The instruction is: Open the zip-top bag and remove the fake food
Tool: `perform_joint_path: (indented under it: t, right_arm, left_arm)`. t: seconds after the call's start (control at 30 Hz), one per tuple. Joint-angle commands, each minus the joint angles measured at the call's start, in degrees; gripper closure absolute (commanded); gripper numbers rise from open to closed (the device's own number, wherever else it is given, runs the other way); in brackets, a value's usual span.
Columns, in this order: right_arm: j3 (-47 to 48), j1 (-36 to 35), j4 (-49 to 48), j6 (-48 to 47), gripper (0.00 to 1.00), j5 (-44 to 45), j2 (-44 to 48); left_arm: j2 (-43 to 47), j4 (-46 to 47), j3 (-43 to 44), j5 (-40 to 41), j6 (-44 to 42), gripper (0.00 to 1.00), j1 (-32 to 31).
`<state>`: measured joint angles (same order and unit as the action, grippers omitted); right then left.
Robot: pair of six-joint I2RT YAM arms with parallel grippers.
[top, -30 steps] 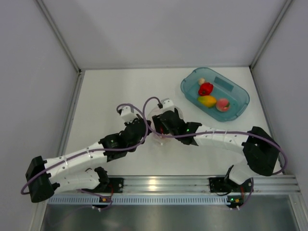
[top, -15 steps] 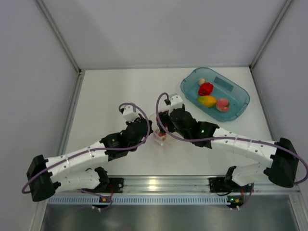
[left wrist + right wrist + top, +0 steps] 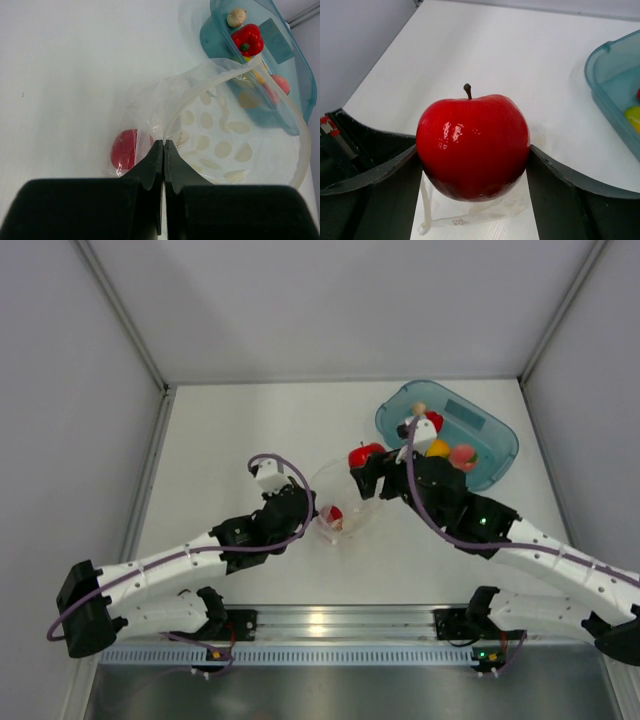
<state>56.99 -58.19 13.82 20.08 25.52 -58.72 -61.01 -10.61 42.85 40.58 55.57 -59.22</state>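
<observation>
The clear zip-top bag (image 3: 345, 502) with white dots lies open mid-table; it also shows in the left wrist view (image 3: 225, 145). My left gripper (image 3: 308, 508) is shut on the bag's rim (image 3: 164, 145). One red piece of fake food (image 3: 124, 149) stays inside the bag (image 3: 333, 514). My right gripper (image 3: 366, 462) is shut on a glossy red apple (image 3: 472, 145) and holds it in the air above the bag's far side, toward the tub. The apple also shows in the top view (image 3: 364, 453).
A teal translucent tub (image 3: 490, 435) stands at the back right. It holds a red pepper (image 3: 431, 421), a yellow piece (image 3: 438, 448), a pinkish peach (image 3: 463, 455) and a small beige piece (image 3: 419, 408). Frame rails run along the table's sides.
My right gripper has lifted out of the bag with the red apple and moved up and right toward the tub. The left gripper has kept its hold on the bag's rim.
</observation>
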Motion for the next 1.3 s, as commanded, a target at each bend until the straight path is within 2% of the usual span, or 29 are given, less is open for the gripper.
perform_joint_path:
  t: [0.0,0.07,0.1,0.2,0.4,0.5,0.67,0.9,1.0,1.03,1.07,1.1,1.17,1.27]
  right_arm:
    - [3.7,5.8,1.1,-0.5,0.69,2.9,4.0]
    - [4.1,10.5,2.3,-0.5,0.69,0.5,4.3]
    - [4.0,16.0,2.4,-0.4,0.69,-0.2,4.1]
    - [3.9,26.6,2.6,-1.0,0.69,-1.9,1.3]
    - [4.7,45.1,0.1,-0.5,0.69,-9.3,-9.2]
    - [6.8,49.4,-0.2,-1.1,0.69,-9.7,-15.1]
    - [11.9,52.6,0.7,-1.8,0.67,-8.3,-24.3]
    - [21.9,54.0,5.8,-2.9,0.62,-7.3,-38.7]
    - [25.4,54.1,8.0,-2.9,0.51,-6.2,-41.5]
    - [26.1,54.1,8.2,-3.0,0.38,-6.2,-41.7]
    - [26.3,54.1,8.3,-2.9,0.31,-5.9,-41.7]
    - [26.6,54.1,8.4,-2.9,0.17,-5.6,-41.6]
    - [26.9,54.1,8.8,-3.2,0.02,-5.8,-41.1]
    - [26.7,53.7,8.8,-4.0,0.01,-6.4,-39.0]
  left_arm:
    - [1.7,1.0,-0.5,1.5,0.3,1.0,0.2]
    - [2.0,0.9,-0.7,1.4,0.3,1.0,0.2]
    - [2.4,0.9,-0.8,1.3,0.2,1.0,0.3]
    - [2.8,0.9,-0.8,0.8,-0.3,1.0,0.2]
    - [3.9,0.9,-0.2,-0.1,-1.3,1.0,0.3]
    - [4.6,0.2,0.2,-0.2,-2.1,1.0,0.3]
    - [5.5,-0.9,0.4,-1.0,-2.9,1.0,0.3]
    - [5.6,-0.9,0.5,-4.7,-4.0,1.0,0.3]
    - [5.6,-0.9,0.8,-5.9,-4.7,1.0,0.2]
    - [5.8,-0.9,1.0,-5.9,-5.0,1.0,0.2]
    - [5.8,-1.0,1.1,-6.1,-5.2,1.0,0.2]
    - [5.8,-0.9,1.3,-6.4,-5.5,1.0,0.2]
    - [5.7,-1.2,1.7,-6.5,-5.7,1.0,0.2]
    - [5.6,-1.3,2.3,-6.3,-6.1,1.0,0.2]
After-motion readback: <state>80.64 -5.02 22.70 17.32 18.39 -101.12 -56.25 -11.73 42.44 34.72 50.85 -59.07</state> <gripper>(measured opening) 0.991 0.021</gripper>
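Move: With the apple already in its grip, the right hand has the teal tray's middle about 24 cm ahead, 24 cm to its right and some 25 cm below. In the tray, measured from the same hand, lie the red pepper about 25 cm ahead and 18 cm right, the mango 19 cm ahead and 19 cm right, and the peach 16 cm ahead and 29 cm right. From the left hand the tray lies about 23 cm ahead, 37 cm right and 16 cm lower. Sweeping right and forward in a fast arc, the right hand carries the apple off over the tray, rising some 3 cm before sinking to about 14 cm below its start. It turns about 45 degrees clockwise and tips its fingers down, then opens wide and lets the apple go among the food. The left hand keeps its pinch on the bag, easing up and back a centimetre or two. ##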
